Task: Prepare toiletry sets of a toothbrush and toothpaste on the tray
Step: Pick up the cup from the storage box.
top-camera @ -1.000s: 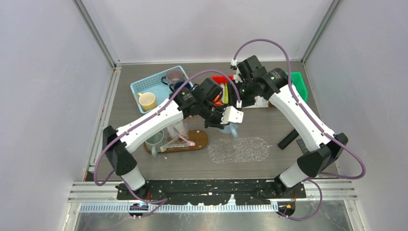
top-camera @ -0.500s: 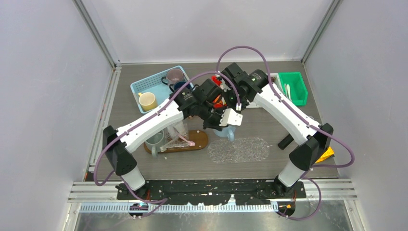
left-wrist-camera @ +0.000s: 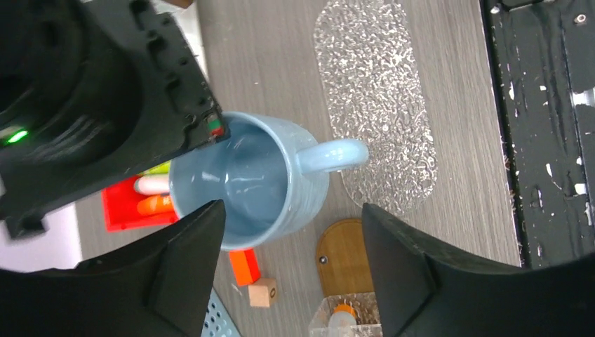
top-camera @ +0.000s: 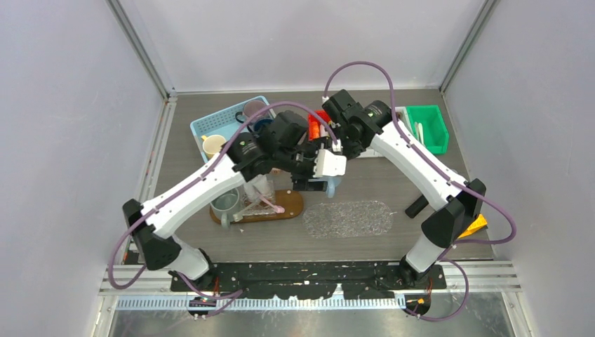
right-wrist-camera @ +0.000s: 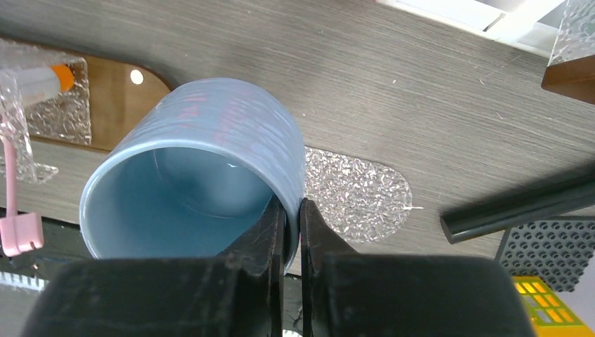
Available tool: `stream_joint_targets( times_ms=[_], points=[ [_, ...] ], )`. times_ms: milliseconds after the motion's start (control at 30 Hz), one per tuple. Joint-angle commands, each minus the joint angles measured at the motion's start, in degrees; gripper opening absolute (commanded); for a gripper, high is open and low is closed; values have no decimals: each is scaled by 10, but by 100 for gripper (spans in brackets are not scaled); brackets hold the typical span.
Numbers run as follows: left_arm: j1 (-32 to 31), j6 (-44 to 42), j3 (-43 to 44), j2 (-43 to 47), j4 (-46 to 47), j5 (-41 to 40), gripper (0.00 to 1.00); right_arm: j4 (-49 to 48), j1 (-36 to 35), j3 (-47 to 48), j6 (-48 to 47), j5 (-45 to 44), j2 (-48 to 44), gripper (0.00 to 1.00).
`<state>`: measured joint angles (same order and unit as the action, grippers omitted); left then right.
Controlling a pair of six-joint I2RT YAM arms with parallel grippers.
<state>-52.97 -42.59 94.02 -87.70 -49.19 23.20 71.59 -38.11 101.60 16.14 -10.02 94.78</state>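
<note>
A light blue mug (right-wrist-camera: 210,140) is pinched at its rim by my right gripper (right-wrist-camera: 293,207), one finger inside the wall and one outside. My left gripper (left-wrist-camera: 292,210) hangs open just above the same mug (left-wrist-camera: 245,182) without touching it. In the top view both grippers meet over the mug (top-camera: 335,184), which is mostly hidden. The wooden tray (top-camera: 289,203) carries a grey-green mug (top-camera: 226,205), a pink toothbrush (top-camera: 270,204) and an orange-capped toothpaste (right-wrist-camera: 38,81) in a clear holder. An empty textured clear tray (top-camera: 349,219) lies beside it.
A blue basket (top-camera: 214,125) at the back left holds a cream mug (top-camera: 214,146) and a mauve mug (top-camera: 254,109). A red bin (left-wrist-camera: 126,209) with tubes sits behind the mug. An orange block (left-wrist-camera: 243,267) and brown cube (left-wrist-camera: 262,291) lie loose. Green bin (top-camera: 429,126) stands back right.
My right gripper shut on the mug's rim. My left gripper, shut on the mug before, has opened and let it go.
</note>
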Motion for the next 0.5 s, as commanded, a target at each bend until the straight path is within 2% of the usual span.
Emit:
stream_joint_targets(
  times_ms=[0,167,233,367,467],
  points=[
    [-3,36,-28,69,59,-38,79,-60,-1,3,44,-10,-9,1],
    [4,97,-50,120,90,-84,96,-88,-3,-11,57,-16,-4,1],
    [15,128,-60,139,110,-108,99,-97,-8,-20,62,-18,1,1],
    [62,199,-94,185,165,-164,100,-123,-21,-41,76,-21,9,1],
    [125,253,-130,222,211,-207,100,-134,-44,-48,83,-33,18,1]
  ],
)
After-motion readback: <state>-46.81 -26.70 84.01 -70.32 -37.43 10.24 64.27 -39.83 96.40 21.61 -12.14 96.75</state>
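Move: The right hand already pinches the light-blue cup by its right-hand rim. The clear oval tray's middle lies about 10 cm back from that hand, 1 cm right and 18 below; the brown tray is some 25 cm left and 6 back, the red box about 16 ahead and 5 left. From the emptied left hand, the cup is roughly 4 cm ahead, 5 right and 7 below, and the blue storage box some 23 ahead and 22 left. Upwards at first, then swinging off to its left and a little forward, the left hand leaves the cup it has already let go of, rising and shifting about 7 cm each way, opening fully and turning some 25 degrees counter-clockwise. The right hand keeps its pinch on the rim and eases the cup down about 3 cm and left about 2, slightly forward, nearly without turning. ##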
